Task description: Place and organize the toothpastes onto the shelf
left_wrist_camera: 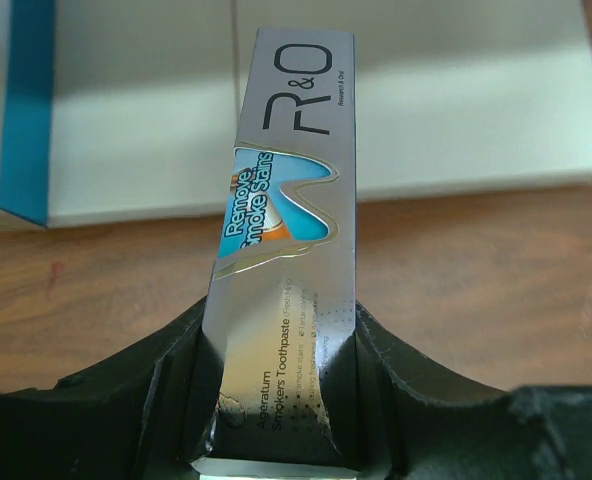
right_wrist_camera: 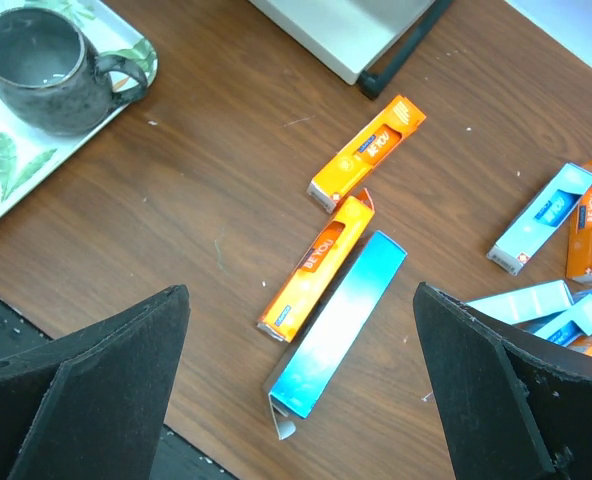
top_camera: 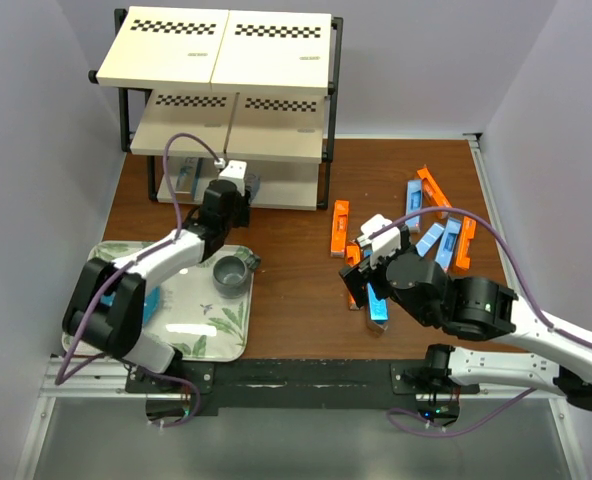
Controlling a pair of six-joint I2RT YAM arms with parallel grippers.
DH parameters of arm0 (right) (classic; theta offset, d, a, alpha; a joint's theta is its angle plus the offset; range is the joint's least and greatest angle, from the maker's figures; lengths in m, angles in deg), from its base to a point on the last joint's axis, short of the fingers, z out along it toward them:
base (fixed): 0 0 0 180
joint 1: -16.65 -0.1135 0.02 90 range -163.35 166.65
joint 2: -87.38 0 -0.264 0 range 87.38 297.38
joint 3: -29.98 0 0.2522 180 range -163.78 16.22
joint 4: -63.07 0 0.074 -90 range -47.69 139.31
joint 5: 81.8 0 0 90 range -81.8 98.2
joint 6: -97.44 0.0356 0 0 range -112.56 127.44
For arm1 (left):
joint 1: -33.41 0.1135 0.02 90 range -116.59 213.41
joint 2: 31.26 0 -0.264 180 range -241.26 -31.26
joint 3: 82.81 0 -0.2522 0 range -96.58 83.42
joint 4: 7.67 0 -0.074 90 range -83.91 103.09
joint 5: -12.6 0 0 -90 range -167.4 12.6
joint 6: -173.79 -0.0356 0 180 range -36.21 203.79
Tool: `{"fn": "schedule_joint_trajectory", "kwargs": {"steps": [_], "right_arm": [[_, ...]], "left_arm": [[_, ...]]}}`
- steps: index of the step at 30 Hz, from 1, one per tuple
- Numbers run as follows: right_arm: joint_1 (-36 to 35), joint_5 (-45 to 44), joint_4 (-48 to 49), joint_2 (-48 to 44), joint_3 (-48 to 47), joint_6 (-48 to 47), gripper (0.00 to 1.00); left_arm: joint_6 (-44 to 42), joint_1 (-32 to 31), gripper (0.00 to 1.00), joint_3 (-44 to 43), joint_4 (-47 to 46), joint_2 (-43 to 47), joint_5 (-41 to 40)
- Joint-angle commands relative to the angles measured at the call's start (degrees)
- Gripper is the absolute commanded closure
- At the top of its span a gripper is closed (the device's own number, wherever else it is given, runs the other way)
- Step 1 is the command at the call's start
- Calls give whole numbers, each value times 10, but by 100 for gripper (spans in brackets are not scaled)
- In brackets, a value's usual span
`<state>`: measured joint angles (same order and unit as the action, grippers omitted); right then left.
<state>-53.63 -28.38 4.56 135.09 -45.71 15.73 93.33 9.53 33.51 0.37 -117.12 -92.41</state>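
My left gripper point(top_camera: 238, 183) is shut on a shiny silver-blue toothpaste box point(left_wrist_camera: 286, 250), held lengthwise with its far end over the front edge of the lowest board point(left_wrist_camera: 456, 120) of the shelf point(top_camera: 226, 50). Another toothpaste box point(top_camera: 186, 175) stands on that board at the left. My right gripper point(right_wrist_camera: 301, 330) hangs open above the table, over a metallic blue box point(right_wrist_camera: 338, 325) lying beside an orange box point(right_wrist_camera: 318, 265). A second orange box point(right_wrist_camera: 368, 152) lies further off. Several orange and light blue boxes point(top_camera: 441, 225) lie scattered at the right.
A leaf-patterned tray point(top_camera: 226, 340) sits at the near left with a grey mug point(top_camera: 232, 275) on it. A blue item point(top_camera: 154, 300) on the tray is partly hidden under the left arm. White walls close in both sides.
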Motion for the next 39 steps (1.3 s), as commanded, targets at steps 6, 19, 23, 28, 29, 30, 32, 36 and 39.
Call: {"fn": "schedule_joint_trajectory", "kwargs": {"steps": [6, 19, 23, 28, 29, 30, 32, 36, 39], "right_arm": [[8, -45, 22, -25, 18, -5, 1], [15, -66, 12, -40, 26, -7, 1], [16, -68, 10, -45, 31, -6, 1], [18, -70, 4, -50, 33, -3, 1], [18, -70, 3, -52, 34, -3, 1], [19, -70, 1, -53, 34, -1, 2], [18, -70, 0, -56, 35, 0, 1], [19, -68, -3, -58, 36, 3, 1], [18, -66, -5, -59, 36, 6, 1]], "left_arm": [[13, 44, 78, -62, -188, -110, -56], [46, 60, 60, -92, -249, -201, -46], [68, 65, 55, -93, -256, -218, -49], [86, 65, 40, -85, -267, -222, -47], [87, 65, 37, -83, -272, -221, -46], [90, 65, 36, -80, -273, -219, -45], [92, 65, 31, -73, -278, -215, -42], [101, 65, 24, -70, -276, -207, -40], [125, 65, 17, -67, -264, -189, -42]]}}
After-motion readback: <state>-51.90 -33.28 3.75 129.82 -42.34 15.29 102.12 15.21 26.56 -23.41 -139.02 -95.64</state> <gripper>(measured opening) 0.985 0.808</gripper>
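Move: The left hand holds a silver toothpaste box near its closer end. The spot for it on the bottom shelf has its middle about 16 cm ahead of that hand, 2 cm left and 6 cm below. Already on that shelf is another toothpaste, 10 cm left of the spot and level with it; the mug stands 15 cm behind the hand, 1 cm left and 8 cm lower. From the right hand the spot lies roughly 36 cm ahead, 25 cm left and 22 cm below. The left hand slides the gripped box forward about 10 cm into the bottom shelf bay, beside the toothpaste already there, veering slightly left early on and sinking some 4 cm, mostly early, while its wrist turns about 10 degrees counter-clockwise and levels a little. Slowing almost to a stop at the shelf's front edge, it opens its fingers and lets go of the box with a slight roll, while the empty right hand, wide open, drifts 3 to 4 cm to its right. ##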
